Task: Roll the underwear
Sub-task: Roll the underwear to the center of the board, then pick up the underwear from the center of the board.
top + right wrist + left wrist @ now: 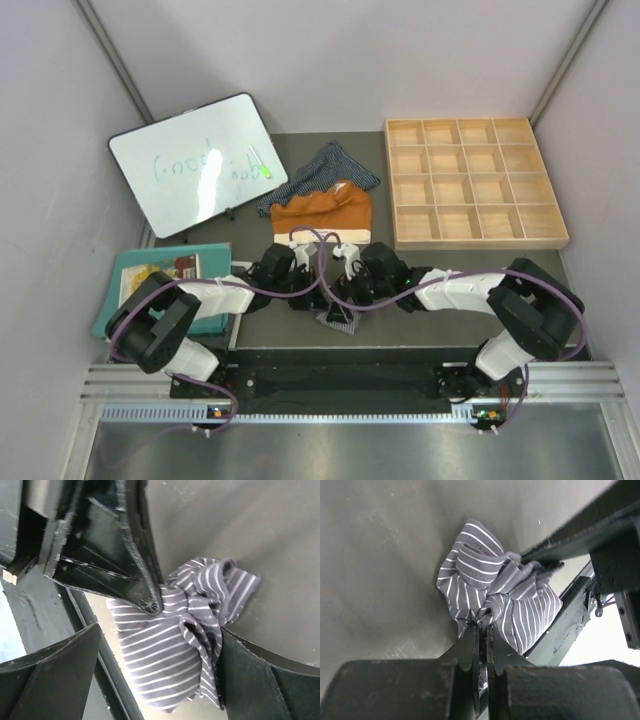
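Note:
The grey pinstriped underwear (pixel 338 318) (pixel 490 590) (pixel 165 655) lies bunched at the mat's near edge. My left gripper (pixel 312 296) (pixel 481 626) is shut on a fold of it at the lower end of the bunch. My right gripper (pixel 352 296) (pixel 160 637) is open, with its fingers on either side of the bunch; the right finger (pixel 250 675) touches the cloth. The rust-orange underwear (pixel 322 215) with a cream waistband lies flat farther back. Behind it lies the dark navy striped underwear (pixel 325 170), partly under the orange pair.
A whiteboard (pixel 195 165) leans at the back left. A wooden compartment tray (pixel 472 182) stands at the back right. A teal cloth mat (pixel 135 300) with a book on it lies at the left, beside the left arm. The black rail (pixel 330 375) runs along the near edge.

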### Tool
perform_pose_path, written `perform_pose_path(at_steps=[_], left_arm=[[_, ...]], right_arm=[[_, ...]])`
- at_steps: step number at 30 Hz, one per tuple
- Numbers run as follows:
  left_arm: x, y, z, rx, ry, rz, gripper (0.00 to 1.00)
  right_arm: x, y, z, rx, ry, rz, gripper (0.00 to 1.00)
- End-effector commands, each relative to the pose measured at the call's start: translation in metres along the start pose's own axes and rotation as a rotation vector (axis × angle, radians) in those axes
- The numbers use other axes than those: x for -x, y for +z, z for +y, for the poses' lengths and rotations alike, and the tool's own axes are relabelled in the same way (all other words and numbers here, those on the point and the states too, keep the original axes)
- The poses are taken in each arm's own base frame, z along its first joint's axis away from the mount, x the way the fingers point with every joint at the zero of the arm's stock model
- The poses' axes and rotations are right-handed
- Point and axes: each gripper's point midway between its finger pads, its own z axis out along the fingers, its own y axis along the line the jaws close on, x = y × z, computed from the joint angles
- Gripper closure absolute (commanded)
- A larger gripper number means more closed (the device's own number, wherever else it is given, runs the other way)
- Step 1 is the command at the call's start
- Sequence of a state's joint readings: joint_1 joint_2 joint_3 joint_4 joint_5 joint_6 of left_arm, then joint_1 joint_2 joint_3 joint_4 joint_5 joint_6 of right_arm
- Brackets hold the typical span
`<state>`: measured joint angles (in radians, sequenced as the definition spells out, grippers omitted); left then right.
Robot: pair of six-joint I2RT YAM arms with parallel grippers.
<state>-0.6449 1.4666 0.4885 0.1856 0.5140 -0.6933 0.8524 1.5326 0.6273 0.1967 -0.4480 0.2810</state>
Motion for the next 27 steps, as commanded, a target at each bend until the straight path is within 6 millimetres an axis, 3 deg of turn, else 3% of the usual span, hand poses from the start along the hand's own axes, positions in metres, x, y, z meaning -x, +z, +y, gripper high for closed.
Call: perform_pose_path(at_steps=[1,8,13,14,18,20,21,23,27], left_arm=[[-0.006,0.001,0.008,0.038,-0.045,0.033,1.00],[-0.004,0.001,0.007,0.034,-0.060,0.033,1.00],[-0.004,0.002,0.007,0.032,-0.073,0.034,1.00],[-0.003,0.001,0.006,0.028,-0.073,0.030,1.00],[0.001,0.001,0.002,0.013,-0.082,0.019,1.00],[0.007,-0.001,0.005,0.024,-0.093,0.001,0.98],[0.011,-0.003,0.004,0.019,-0.108,-0.013,0.94],[0.021,-0.008,0.004,0.005,-0.126,-0.054,0.73],[0.035,-0.023,0.001,0.003,-0.130,-0.105,0.51]], right_arm=[[0.011,0.003,0.020,-0.022,-0.130,0.022,0.14],[-0.003,0.010,0.015,-0.139,-0.199,0.084,0.23],[-0.006,0.009,0.011,-0.185,-0.214,0.081,0.35],[-0.007,0.009,0.010,-0.193,-0.213,0.081,0.39],[-0.011,0.009,0.006,-0.210,-0.199,0.081,0.71],[-0.013,0.008,0.002,-0.230,-0.191,0.087,0.81],[-0.014,0.008,0.001,-0.235,-0.190,0.090,0.89],[-0.018,0.007,-0.004,-0.265,-0.168,0.100,1.00],[-0.024,0.001,-0.009,-0.298,-0.135,0.106,1.00]])
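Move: Just below the right hand, between its wide-open fingers, sits the bunched striped underwear, its middle about 1 cm to the left and 2 cm down. From the left hand, still pinching its left end, that middle lies some 4 cm to the right, 2 cm back and 1 cm down. Straight ahead of the left hand by about 19 cm lies the brown underwear. Tipping its fingertips some 12 degrees steeper and rolling a little, the right hand sinks about 1 cm while easing slightly back, then closes from wide open to nearly shut, pinching the bunched cloth. The left hand keeps its pinch almost still until the right has closed, then opens nearly halfway and draws off about 2 cm forward and left, turning slightly counter-clockwise. ##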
